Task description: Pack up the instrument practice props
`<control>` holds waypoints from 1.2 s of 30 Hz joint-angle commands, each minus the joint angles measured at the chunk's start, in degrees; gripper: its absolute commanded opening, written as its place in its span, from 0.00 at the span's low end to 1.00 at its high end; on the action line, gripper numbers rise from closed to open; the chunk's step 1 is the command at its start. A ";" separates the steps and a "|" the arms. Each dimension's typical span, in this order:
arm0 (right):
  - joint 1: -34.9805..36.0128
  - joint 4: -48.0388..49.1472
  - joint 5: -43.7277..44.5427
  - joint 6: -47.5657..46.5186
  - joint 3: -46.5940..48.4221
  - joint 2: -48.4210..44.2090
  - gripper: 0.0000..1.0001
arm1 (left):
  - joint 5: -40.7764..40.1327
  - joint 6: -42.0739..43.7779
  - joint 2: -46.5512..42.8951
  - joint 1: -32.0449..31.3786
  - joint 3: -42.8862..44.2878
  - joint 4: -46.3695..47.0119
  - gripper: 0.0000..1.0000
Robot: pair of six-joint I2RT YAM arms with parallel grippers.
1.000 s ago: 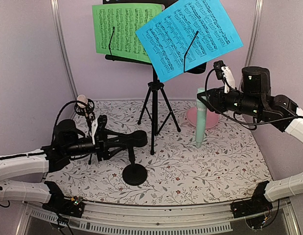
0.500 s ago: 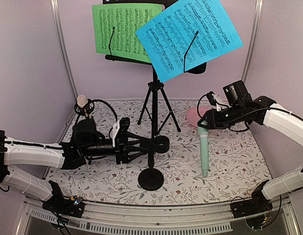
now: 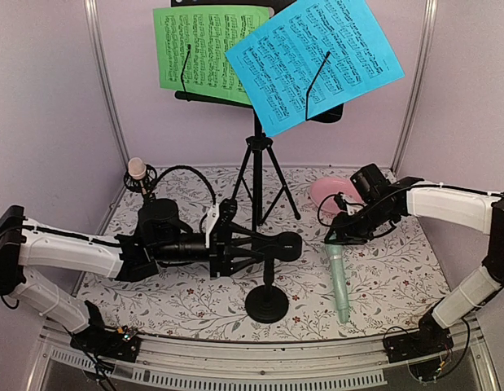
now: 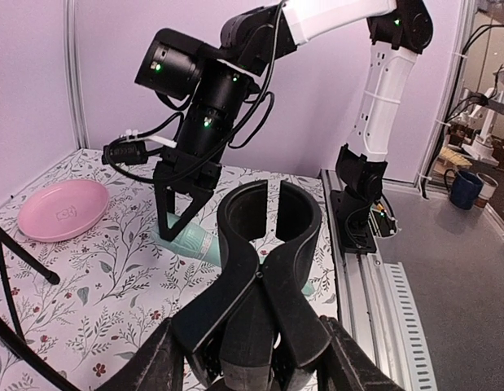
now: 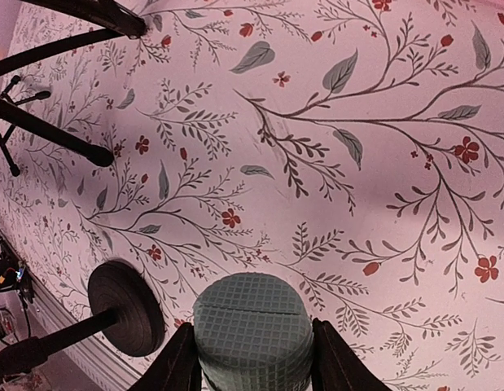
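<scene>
My left gripper (image 3: 221, 244) is shut on a small black mic support (image 3: 268, 246), held upright above the cloth, its round base (image 3: 266, 305) hanging low. In the left wrist view its clip (image 4: 268, 236) sticks out past my left gripper (image 4: 260, 342). My right gripper (image 3: 343, 232) is shut on the mint-green microphone (image 3: 339, 281), which slants down toward the front. Its grille (image 5: 253, 330) fills the right gripper (image 5: 253, 362). The black music desk's tripod (image 3: 256, 175) stands mid-table with the green page (image 3: 204, 50) and blue page (image 3: 313, 61). The pale-pink microphone (image 3: 137, 169) sits in a support at back left.
A round pink dish (image 3: 326, 192) lies at the back right, behind my right gripper, and also shows in the left wrist view (image 4: 63, 209). Tripod legs (image 5: 56, 134) spread over the flowered cloth. Pale walls and metal posts close in the sides.
My left arm has carried the mic support rightward toward the middle. My right gripper has come down and forward with the mint-green microphone, which now slants lower.
</scene>
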 commanded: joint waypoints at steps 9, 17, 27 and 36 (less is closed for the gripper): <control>-1.24 2.48 3.19 3.32 -1.43 7.05 0.45 | -3.30 0.70 1.99 -2.52 2.49 3.30 0.00; -1.24 2.61 4.94 3.27 -3.08 8.04 0.58 | -5.01 1.72 2.16 -3.23 2.36 2.23 0.03; -1.33 0.33 6.26 2.93 -1.01 7.48 0.71 | -6.11 2.59 1.70 -3.37 2.66 0.38 0.17; -1.37 -2.44 4.87 -1.19 6.78 2.71 0.76 | -6.68 2.78 1.45 -3.34 2.53 -0.37 0.19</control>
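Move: The right hand holds the mint-green bottle by its wide end, its narrow end reaching back towards the base. The bare table for the wide end is about 9 cm below and 2 cm to the right. From this hand the pink plate's centre is some 24 cm ahead and 5 cm right; the black stand's base is roughly 14 cm back and 16 cm left; the music stand's nearest rear foot is 14 cm ahead and 7 cm left. From the left hand, that bare spot lies some 14 cm ahead, 19 cm right and 21 cm below. Down about 6 cm and a little to its right, slowing as it goes, the right hand lowers the bottle's wide end to the table; over the last part of the descent its fingers start to spread and let go, then it lifts some 3 cm and eases forward, clear of the bottle. The left hand keeps its grip on the black stand's head, drifting only about a centimetre right. ##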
